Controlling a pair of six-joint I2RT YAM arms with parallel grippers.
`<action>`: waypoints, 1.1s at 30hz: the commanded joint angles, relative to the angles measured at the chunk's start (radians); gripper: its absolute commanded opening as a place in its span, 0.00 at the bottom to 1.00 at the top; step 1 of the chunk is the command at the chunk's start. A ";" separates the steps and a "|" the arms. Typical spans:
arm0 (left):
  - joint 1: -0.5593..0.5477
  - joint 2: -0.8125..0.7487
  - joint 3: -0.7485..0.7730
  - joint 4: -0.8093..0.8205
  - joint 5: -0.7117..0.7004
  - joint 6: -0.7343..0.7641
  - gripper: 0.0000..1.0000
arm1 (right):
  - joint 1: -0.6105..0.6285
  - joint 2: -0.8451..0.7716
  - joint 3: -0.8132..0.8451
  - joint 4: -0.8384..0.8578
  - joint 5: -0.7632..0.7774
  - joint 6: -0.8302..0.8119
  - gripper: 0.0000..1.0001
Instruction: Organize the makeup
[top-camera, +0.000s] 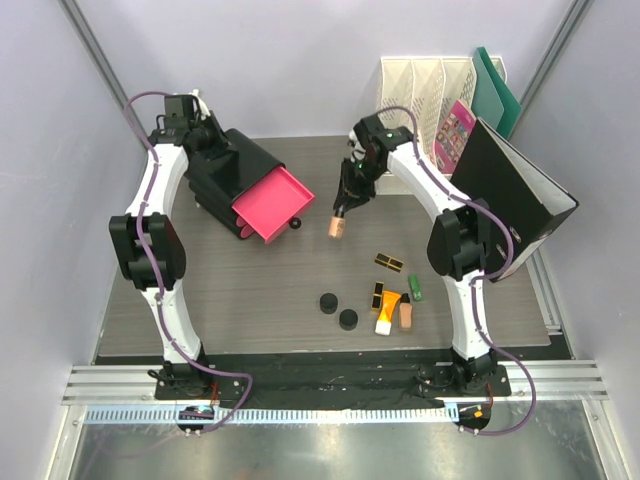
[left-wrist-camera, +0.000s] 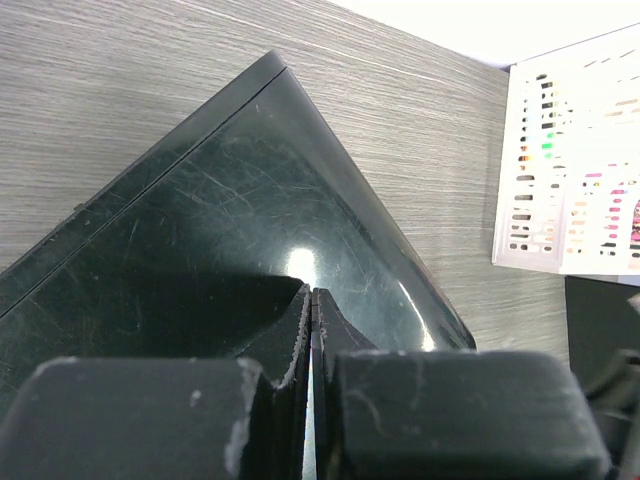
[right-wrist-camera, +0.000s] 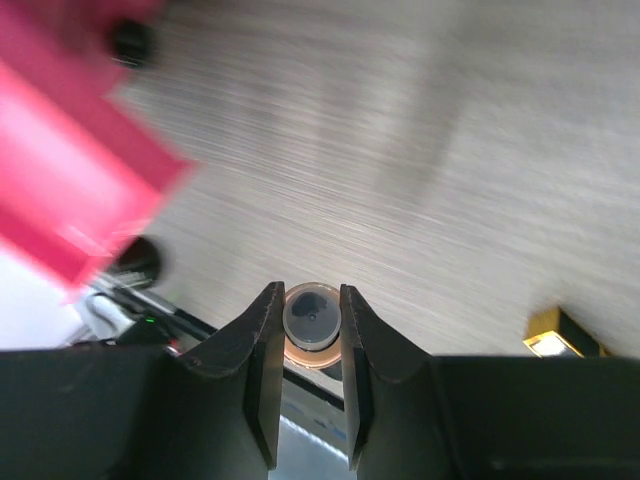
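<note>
My right gripper (top-camera: 343, 208) is shut on a peach bottle (top-camera: 337, 225) by its cap end and holds it above the table, just right of the open pink drawer (top-camera: 273, 205). In the right wrist view the bottle (right-wrist-camera: 312, 322) sits between my fingers. On the table lie two black round compacts (top-camera: 337, 311), black-and-gold cases (top-camera: 389, 263), an orange-and-white tube (top-camera: 386, 313), another peach bottle (top-camera: 406, 316) and a green tube (top-camera: 414, 287). My left gripper (left-wrist-camera: 313, 298) is shut and empty, resting over the black box (left-wrist-camera: 230, 210).
The black box with pink drawers (top-camera: 235, 170) stands at the back left. A white file rack (top-camera: 432, 92), a pink booklet (top-camera: 457, 130) and a black binder (top-camera: 515, 190) stand at the back right.
</note>
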 joint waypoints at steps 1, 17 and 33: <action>0.011 0.094 -0.040 -0.211 -0.061 0.045 0.00 | -0.004 -0.078 0.162 0.006 -0.102 0.016 0.01; 0.011 0.094 -0.052 -0.196 -0.048 0.037 0.00 | 0.028 -0.081 0.140 0.474 -0.338 0.215 0.01; 0.014 0.120 -0.014 -0.208 -0.046 0.036 0.00 | 0.145 0.102 0.200 0.517 -0.278 0.283 0.01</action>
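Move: The open pink drawer lies about 15 cm to the left of the right hand, level with it fore and aft and at about its height; this hand already holds the foundation bottle. The black organizer's body stands some 24 cm left and 5 cm farther out, and a loose-looking drawer knob is 10 cm left, 4 cm back and 5 cm lower. The gold palette is 11 cm right, 10 cm back and 13 cm below. From the left hand, the drawer is roughly 12 cm right, 14 cm back and 7 cm lower. Up and to the left, the right hand carries the foundation bottle, still pinched by its cap end, about 13 cm higher to clear the drawer's rim, then keeps on left over the open drawer while sinking some 7 cm. On the way the wrist tilts about 30 degrees, swinging the fingers to point more to the left. The left hand stays with shut fingers at the organizer's top. ##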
